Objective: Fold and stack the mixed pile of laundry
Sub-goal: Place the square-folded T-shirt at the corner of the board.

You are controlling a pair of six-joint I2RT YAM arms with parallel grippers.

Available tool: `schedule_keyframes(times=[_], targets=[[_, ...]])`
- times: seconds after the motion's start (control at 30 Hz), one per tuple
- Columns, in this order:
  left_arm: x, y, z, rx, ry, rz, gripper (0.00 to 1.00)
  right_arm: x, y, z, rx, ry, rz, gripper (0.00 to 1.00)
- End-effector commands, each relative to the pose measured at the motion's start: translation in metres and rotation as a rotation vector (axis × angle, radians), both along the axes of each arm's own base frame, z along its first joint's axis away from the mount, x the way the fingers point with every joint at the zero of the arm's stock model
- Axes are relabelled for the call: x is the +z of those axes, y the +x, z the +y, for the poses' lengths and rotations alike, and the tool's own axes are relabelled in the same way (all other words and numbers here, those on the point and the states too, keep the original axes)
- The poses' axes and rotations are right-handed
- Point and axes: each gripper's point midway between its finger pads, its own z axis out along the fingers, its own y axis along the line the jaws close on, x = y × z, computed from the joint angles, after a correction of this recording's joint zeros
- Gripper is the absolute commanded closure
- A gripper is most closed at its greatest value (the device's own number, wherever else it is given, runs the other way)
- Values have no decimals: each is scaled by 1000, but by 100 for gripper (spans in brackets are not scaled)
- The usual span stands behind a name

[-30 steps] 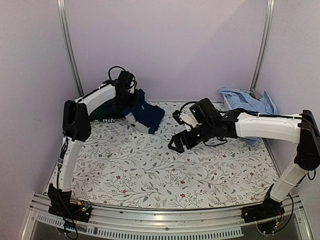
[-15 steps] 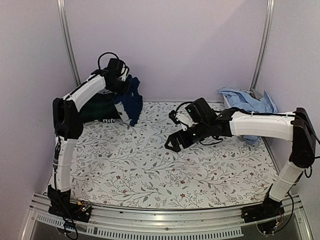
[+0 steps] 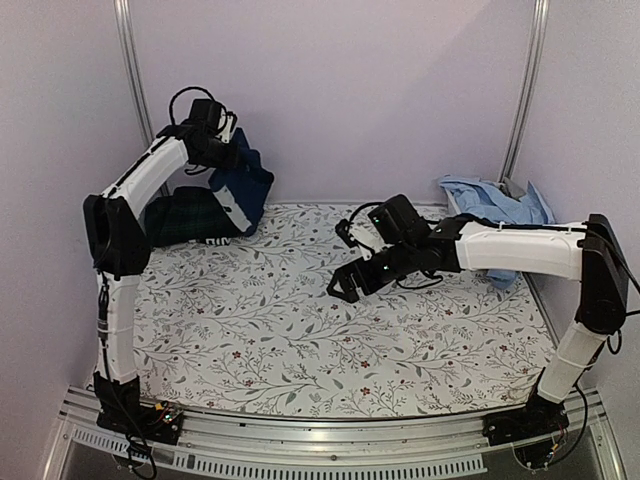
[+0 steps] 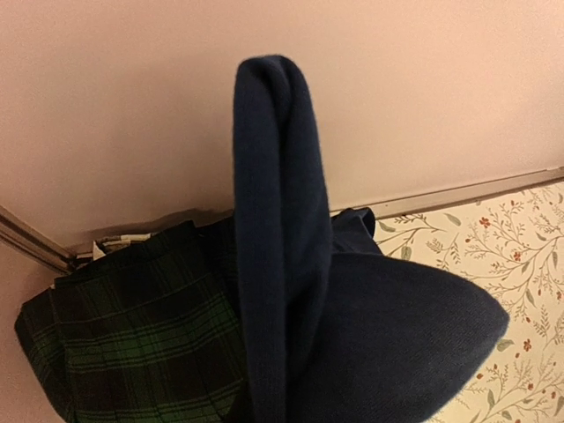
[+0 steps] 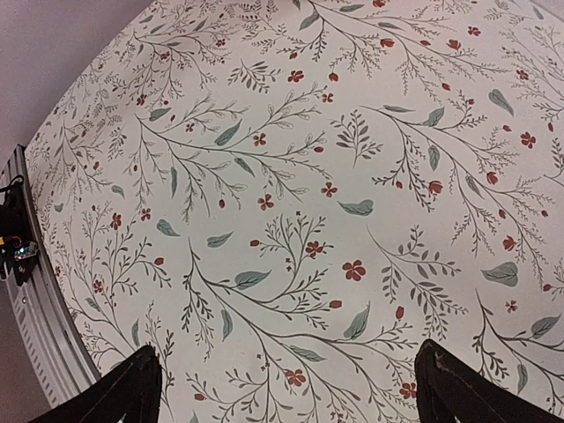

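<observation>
My left gripper (image 3: 230,152) is raised high at the back left, shut on a navy blue T-shirt (image 3: 244,190) that hangs from it against the wall. In the left wrist view the navy T-shirt (image 4: 282,264) fills the middle and hides the fingers. Below and left of it a dark green plaid piece (image 3: 185,218) (image 4: 132,344) lies in the back left corner. A heap of light blue shirts (image 3: 495,205) sits at the back right. My right gripper (image 3: 350,285) (image 5: 295,397) hovers open over the middle of the table with nothing between its fingers (image 5: 128,392).
A white sheet printed with leafy vines (image 3: 320,340) (image 5: 291,176) covers the table. Metal posts (image 3: 525,90) stand at both back corners, and a metal rail (image 3: 300,455) runs along the near edge. The back wall is close behind the lifted cloth.
My left gripper has risen and swung left toward the wall, lifting the navy T-shirt off the sheet. The right gripper has edged slightly left and stays open.
</observation>
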Motion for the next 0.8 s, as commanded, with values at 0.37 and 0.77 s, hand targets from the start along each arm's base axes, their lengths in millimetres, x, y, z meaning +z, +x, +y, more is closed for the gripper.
schedule_keyframes(times=[0.37, 0.77], targets=[[-24, 24, 77, 70, -42, 12, 100, -1, 9, 1, 0, -13, 9, 1], [-95, 48, 162, 122, -116, 77, 98, -6, 8, -5, -31, -57, 57, 1]])
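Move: My left hand holds the navy T-shirt by its upper edge, the shirt hanging with its middle some 11 cm below and 4 cm to the right, 1 cm nearer me. The plaid stack it goes onto lies about 9 cm to the left of this hand, 3 cm nearer me and 21 cm below; the table's far-left corner is about 22 cm left, 6 cm ahead and 25 cm below. From my right hand the stack is some 39 cm left, 29 cm ahead and 10 cm below. I swing my left hand about 14 cm to the left over the plaid stack, at first rising a touch, then sinking 9 or so cm from there with a slight push forward towards the far-left corner. My fingers keep their pinch on the T-shirt's edge while the wrist turns some 10 degrees, mostly counter-clockwise and tipping down, so the hanging part is laid across the stack. ##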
